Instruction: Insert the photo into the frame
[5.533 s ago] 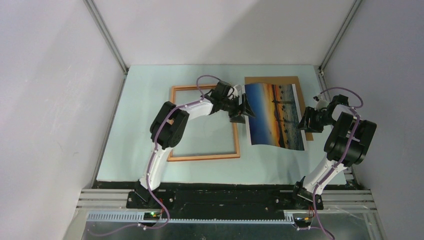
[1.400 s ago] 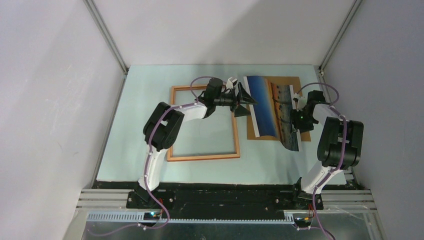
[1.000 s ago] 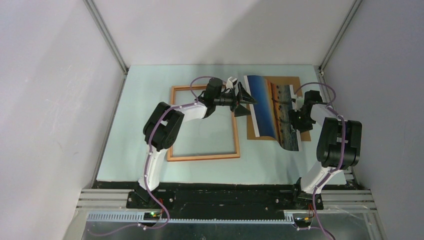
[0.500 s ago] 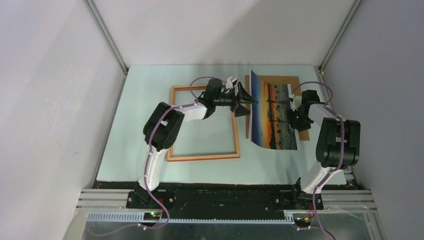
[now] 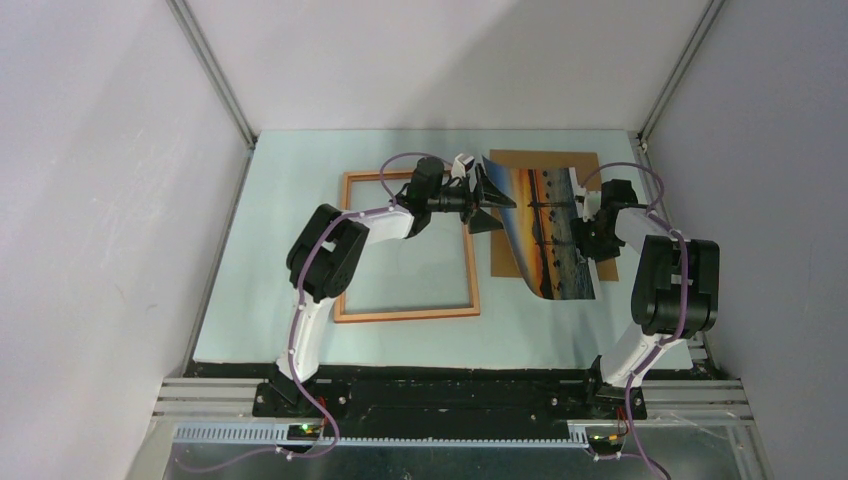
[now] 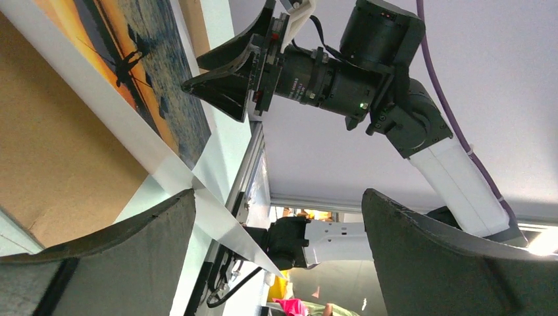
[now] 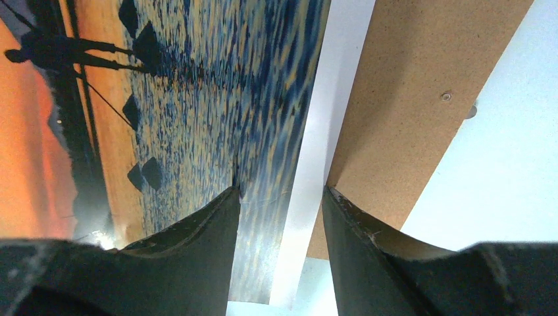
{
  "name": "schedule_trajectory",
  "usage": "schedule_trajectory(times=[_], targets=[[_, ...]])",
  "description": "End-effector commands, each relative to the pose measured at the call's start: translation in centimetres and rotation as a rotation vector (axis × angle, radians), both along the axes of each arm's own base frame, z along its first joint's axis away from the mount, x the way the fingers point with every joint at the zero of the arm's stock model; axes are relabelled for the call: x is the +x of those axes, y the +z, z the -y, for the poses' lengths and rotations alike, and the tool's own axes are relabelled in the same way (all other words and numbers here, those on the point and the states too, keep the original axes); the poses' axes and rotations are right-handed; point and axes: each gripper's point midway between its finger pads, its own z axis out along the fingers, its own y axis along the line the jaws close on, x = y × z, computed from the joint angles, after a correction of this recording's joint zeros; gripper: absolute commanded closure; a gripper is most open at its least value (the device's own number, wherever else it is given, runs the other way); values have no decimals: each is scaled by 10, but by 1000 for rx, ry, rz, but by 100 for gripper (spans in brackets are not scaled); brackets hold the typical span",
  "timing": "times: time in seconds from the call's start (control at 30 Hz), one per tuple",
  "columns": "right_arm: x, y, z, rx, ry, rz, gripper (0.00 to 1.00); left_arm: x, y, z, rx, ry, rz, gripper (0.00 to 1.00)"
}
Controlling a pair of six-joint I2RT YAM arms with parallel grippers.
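The photo (image 5: 540,240), a sunset print with a white border, stands tilted over the brown backing board (image 5: 540,160), its left edge raised and its near end curling. My left gripper (image 5: 498,210) is open wide at that raised edge. In the left wrist view the photo's (image 6: 148,85) white corner pokes between the open fingers of the left gripper (image 6: 279,197), against one of them. My right gripper (image 5: 588,232) is at the photo's right edge. In the right wrist view the right gripper (image 7: 280,191) has its jaws partly apart, straddling the photo's (image 7: 184,99) white border. The frame (image 5: 474,275) lies flat to the left.
The backing board (image 7: 408,99) lies under the photo at the back right of the pale blue mat (image 5: 280,250). Grey walls close in the sides and back. The left arm (image 5: 330,250) reaches over the frame's opening.
The photo has bent up into a curl, and its left edge has swung up and leaned towards my left gripper. The left jaws have opened a little wider. The right gripper has moved a little to the left and turned.
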Motion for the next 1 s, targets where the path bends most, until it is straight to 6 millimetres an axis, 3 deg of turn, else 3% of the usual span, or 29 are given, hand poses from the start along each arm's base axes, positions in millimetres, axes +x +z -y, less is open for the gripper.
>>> schedule_trajectory(times=[0.0, 0.23, 0.47, 0.73, 0.97], targets=[[1, 1, -5, 14, 14, 15, 47, 5, -26, -5, 61, 20, 39, 0], [1, 1, -6, 22, 15, 14, 47, 1, -60, -15, 180, 46, 24, 1], [1, 2, -6, 30, 13, 16, 47, 2, -81, -16, 228, 44, 21, 4], [0, 2, -6, 42, 8, 16, 47, 8, -94, -12, 245, 37, 18, 14], [0, 2, -6, 44, 6, 17, 47, 8, -99, -6, 246, 23, 11, 35]])
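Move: Around the photo's free, raised left border the left hand's open fingers already lie; the photo's middle is about 11 cm to that hand's right, 4 cm ahead and 11 cm lower. Some 15 cm below the hand, the frame's middle lies about 19 cm to its left and 1 cm ahead, the brown backing board's 11 cm right and 9 cm ahead. From the right hand, at the photo's right border, the photo's middle is about 7 cm left and 5 cm ahead. Sinking about 10 cm almost straight down towards the table beside the frame's right bar, the left hand tips its right-pointing fingers down by some 15 degrees. The photo's left border stays between them, one finger below and one above; the drop slows late and the fingers begin to close. The right hand stays put, half open, its fingertips still on the photo's right border. ##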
